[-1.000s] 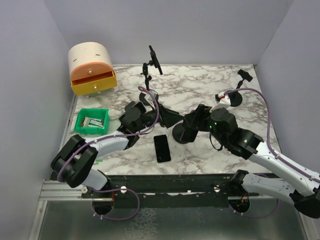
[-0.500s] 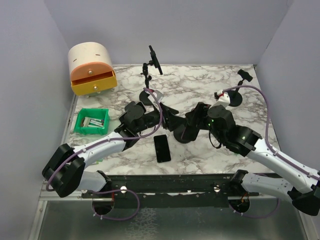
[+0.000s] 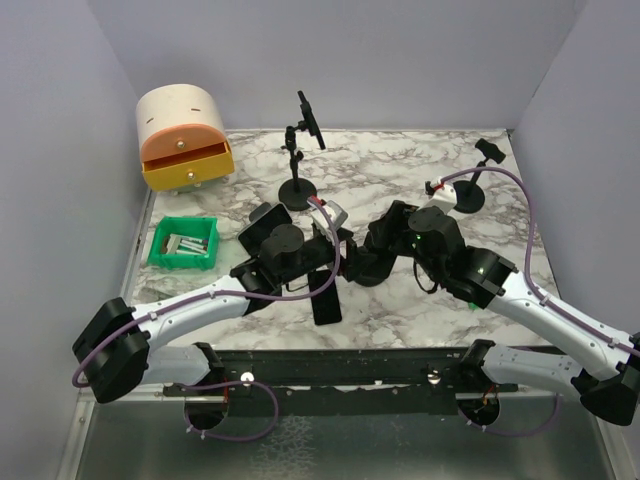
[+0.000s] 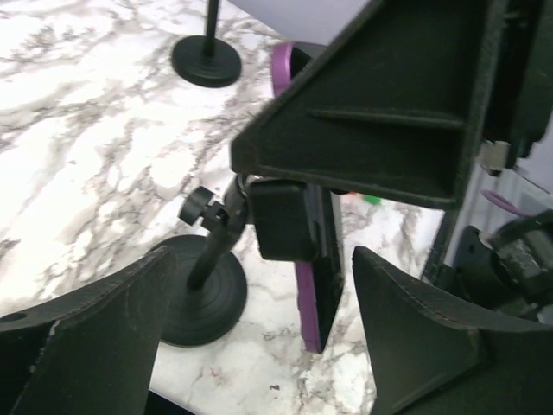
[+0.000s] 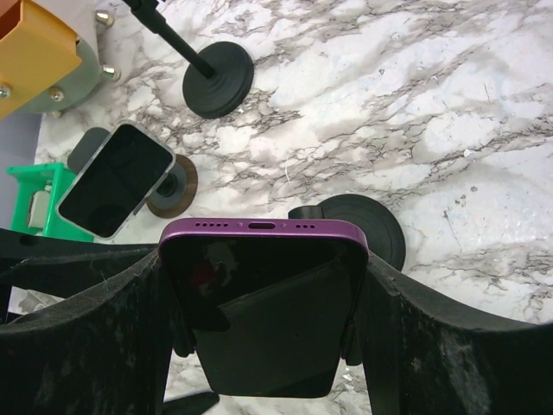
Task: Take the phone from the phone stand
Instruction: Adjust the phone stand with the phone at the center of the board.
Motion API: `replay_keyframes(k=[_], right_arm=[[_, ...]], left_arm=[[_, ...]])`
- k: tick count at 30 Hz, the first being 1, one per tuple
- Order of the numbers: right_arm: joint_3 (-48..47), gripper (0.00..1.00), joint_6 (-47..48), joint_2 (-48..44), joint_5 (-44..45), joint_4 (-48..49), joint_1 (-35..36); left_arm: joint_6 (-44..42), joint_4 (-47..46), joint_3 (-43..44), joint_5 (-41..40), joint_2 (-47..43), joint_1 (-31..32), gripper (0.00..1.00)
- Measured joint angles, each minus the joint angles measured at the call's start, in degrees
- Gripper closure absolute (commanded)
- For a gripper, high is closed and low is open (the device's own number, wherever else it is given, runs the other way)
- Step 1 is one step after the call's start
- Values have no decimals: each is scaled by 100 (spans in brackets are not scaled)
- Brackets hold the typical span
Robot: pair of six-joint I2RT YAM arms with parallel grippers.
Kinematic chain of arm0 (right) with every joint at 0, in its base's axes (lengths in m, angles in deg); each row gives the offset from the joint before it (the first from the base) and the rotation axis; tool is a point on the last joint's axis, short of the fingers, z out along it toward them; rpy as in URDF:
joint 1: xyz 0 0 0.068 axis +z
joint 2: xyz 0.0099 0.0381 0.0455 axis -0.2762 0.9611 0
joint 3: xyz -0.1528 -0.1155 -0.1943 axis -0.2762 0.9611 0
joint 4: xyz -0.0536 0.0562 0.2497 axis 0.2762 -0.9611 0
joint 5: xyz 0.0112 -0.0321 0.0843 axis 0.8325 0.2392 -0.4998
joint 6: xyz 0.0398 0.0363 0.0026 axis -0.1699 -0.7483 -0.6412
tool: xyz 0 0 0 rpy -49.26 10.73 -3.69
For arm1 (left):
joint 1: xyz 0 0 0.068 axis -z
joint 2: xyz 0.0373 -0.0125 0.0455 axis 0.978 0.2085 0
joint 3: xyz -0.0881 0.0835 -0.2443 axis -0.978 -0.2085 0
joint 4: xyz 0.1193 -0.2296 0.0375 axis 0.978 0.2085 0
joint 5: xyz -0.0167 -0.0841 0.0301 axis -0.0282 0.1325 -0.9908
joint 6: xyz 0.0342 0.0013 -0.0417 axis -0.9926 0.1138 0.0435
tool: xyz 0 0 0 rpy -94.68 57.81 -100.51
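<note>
The purple phone sits upright in the black phone stand, clamped by its holder. The stand's neck rises from a round base. My right gripper is shut on the phone, one finger against each long edge. In the left wrist view the phone's edge shows side-on. My left gripper is open wide, its fingers straddling the stand's neck and the phone without touching them. In the top view both grippers hide the phone.
A black phone lies flat near the front edge. A silver-edged phone rests on a small round puck. Two more stands stand behind. A drawer box and green bin sit at left.
My left gripper has opened wider and moved slightly nearer, up to the stand. The right gripper has kept its grip and hardly moved.
</note>
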Motion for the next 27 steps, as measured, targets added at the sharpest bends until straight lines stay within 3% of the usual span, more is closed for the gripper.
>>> replay_keyframes(k=[6,11,27], right_arm=[[0,100,-57,2,4,0,0],[0,100,-81,2,7,-2,0],[0,100,-146,2,142,-7,-2]], left_arm=[[-291,168,192,-883,4,188,26],[-623,186,367,-1585,37,516,36],[-1733,476,822,-3281,382,1427,98]])
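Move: The left hand, open, has the phone stand's black head joint behind the held phone some 3 cm to its right, 2 cm farther out and a touch higher. That phone's middle is about 6 cm right, 3 cm ahead and level; the stand's round base about 6 cm right, 5 cm ahead and 18 cm down; the loose black phone 6 cm left, 4 cm back and 18 cm down. From the right hand the joint is about 5 cm left, 3 cm back, slightly lower. The left hand eases up about 2 cm, with roughly 1 cm forward and 1 cm to the right, onto the stand's head joint just under the right hand's finger, while its wrist swings counter-clockwise, tips its fingers upward and rolls its left side up, some 25 degrees in all. Its wide-open fingers close steadily as it turns, until the tips pinch the black joint behind the phone, and the right hand stays practically in place, keeping its grip on the phone by both sides. ##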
